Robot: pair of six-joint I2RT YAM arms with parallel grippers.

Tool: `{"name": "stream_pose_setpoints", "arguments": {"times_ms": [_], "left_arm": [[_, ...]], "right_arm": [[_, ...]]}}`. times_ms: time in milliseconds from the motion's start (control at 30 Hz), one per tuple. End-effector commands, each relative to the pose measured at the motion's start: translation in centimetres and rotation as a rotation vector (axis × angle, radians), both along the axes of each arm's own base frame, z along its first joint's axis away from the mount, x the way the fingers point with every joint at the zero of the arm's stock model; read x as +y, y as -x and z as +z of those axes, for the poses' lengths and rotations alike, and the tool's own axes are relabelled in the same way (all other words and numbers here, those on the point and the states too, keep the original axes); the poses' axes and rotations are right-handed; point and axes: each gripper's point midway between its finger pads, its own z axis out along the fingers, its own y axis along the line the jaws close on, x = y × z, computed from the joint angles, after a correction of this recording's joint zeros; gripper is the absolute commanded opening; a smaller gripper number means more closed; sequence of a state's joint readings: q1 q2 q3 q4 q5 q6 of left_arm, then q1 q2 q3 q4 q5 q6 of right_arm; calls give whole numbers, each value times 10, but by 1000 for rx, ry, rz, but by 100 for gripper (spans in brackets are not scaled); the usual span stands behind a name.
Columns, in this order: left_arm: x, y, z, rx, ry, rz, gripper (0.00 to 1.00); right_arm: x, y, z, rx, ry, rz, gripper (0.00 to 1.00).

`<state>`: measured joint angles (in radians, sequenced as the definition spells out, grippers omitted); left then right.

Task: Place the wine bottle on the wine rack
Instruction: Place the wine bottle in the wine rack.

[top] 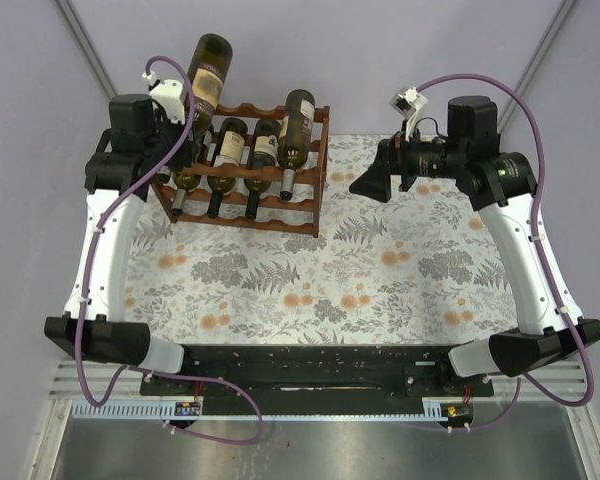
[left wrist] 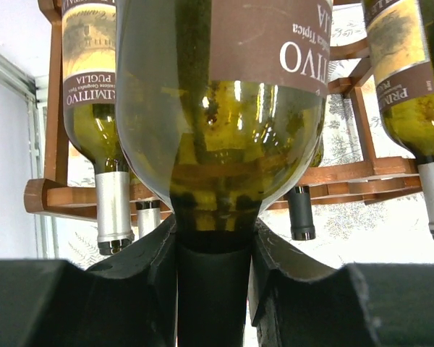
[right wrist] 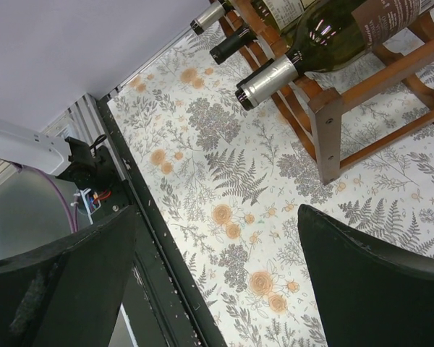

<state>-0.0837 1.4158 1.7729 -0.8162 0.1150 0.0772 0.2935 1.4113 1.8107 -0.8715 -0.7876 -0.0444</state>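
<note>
The wine bottle (top: 208,72) is green glass with a brown and cream label. It hangs tilted in the air over the left end of the wine rack (top: 280,215), base up and away from me. My left gripper (top: 183,135) is shut on its dark-capped neck. In the left wrist view the bottle (left wrist: 217,108) fills the frame, and the gripper (left wrist: 211,267) clamps the neck from both sides. The rack's wavy rails (left wrist: 347,173) run behind it. My right gripper (top: 370,185) hovers open and empty right of the rack, its jaws (right wrist: 217,267) wide over the floral cloth.
Several other bottles (top: 298,125) lie in the rack with their necks toward me; parts of four show in the left wrist view (left wrist: 94,94) (left wrist: 412,87). The right wrist view shows the rack's corner post (right wrist: 325,123). A floral cloth (top: 310,280) covers the table, and a black base rail (top: 310,365) lies along the near edge.
</note>
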Motion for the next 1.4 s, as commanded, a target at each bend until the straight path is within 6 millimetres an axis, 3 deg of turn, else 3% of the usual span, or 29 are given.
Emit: {"name": "stream_pose_setpoints", "arguments": {"times_ms": [0,500,1367], "left_arm": [[4,-23,46,-166,69,65,0],[0,-66,14,-43,123,118,0],[-10,-85,-27,53,97,116,0]], "right_arm": [[1,9,16,-58,-41,34,99],[2,15,3,-38,-35,63,99],[0,23,-19,-27,-13,90,99]]}}
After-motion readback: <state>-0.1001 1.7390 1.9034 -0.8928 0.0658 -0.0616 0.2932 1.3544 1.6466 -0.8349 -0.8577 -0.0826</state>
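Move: The left hand holds the wine bottle by its neck; the empty top-tier slot, second from the left, has its middle about 14 cm ahead, 3 cm right and 8 cm below. On that tier, one bottle lies about 13 cm ahead and 6 cm left of the hand, another 13 cm ahead and 21 cm right. A white-label bottle sits one tier under the slot, some 10 cm lower. From the idle right hand, the slot lies roughly 21 cm ahead, 35 cm left and 10 cm down. Still pinching the neck, the left hand lowers the bottle by about 9 cm while carrying it some 6 cm forward towards the free slot beside the left-hand top bottle, easing almost to a stop partway and then sinking on. The wrist tips about 15 degrees further down as it goes, bringing the raised base down over the rack, while the empty, open right hand drifts about 3 cm down and slightly back. ##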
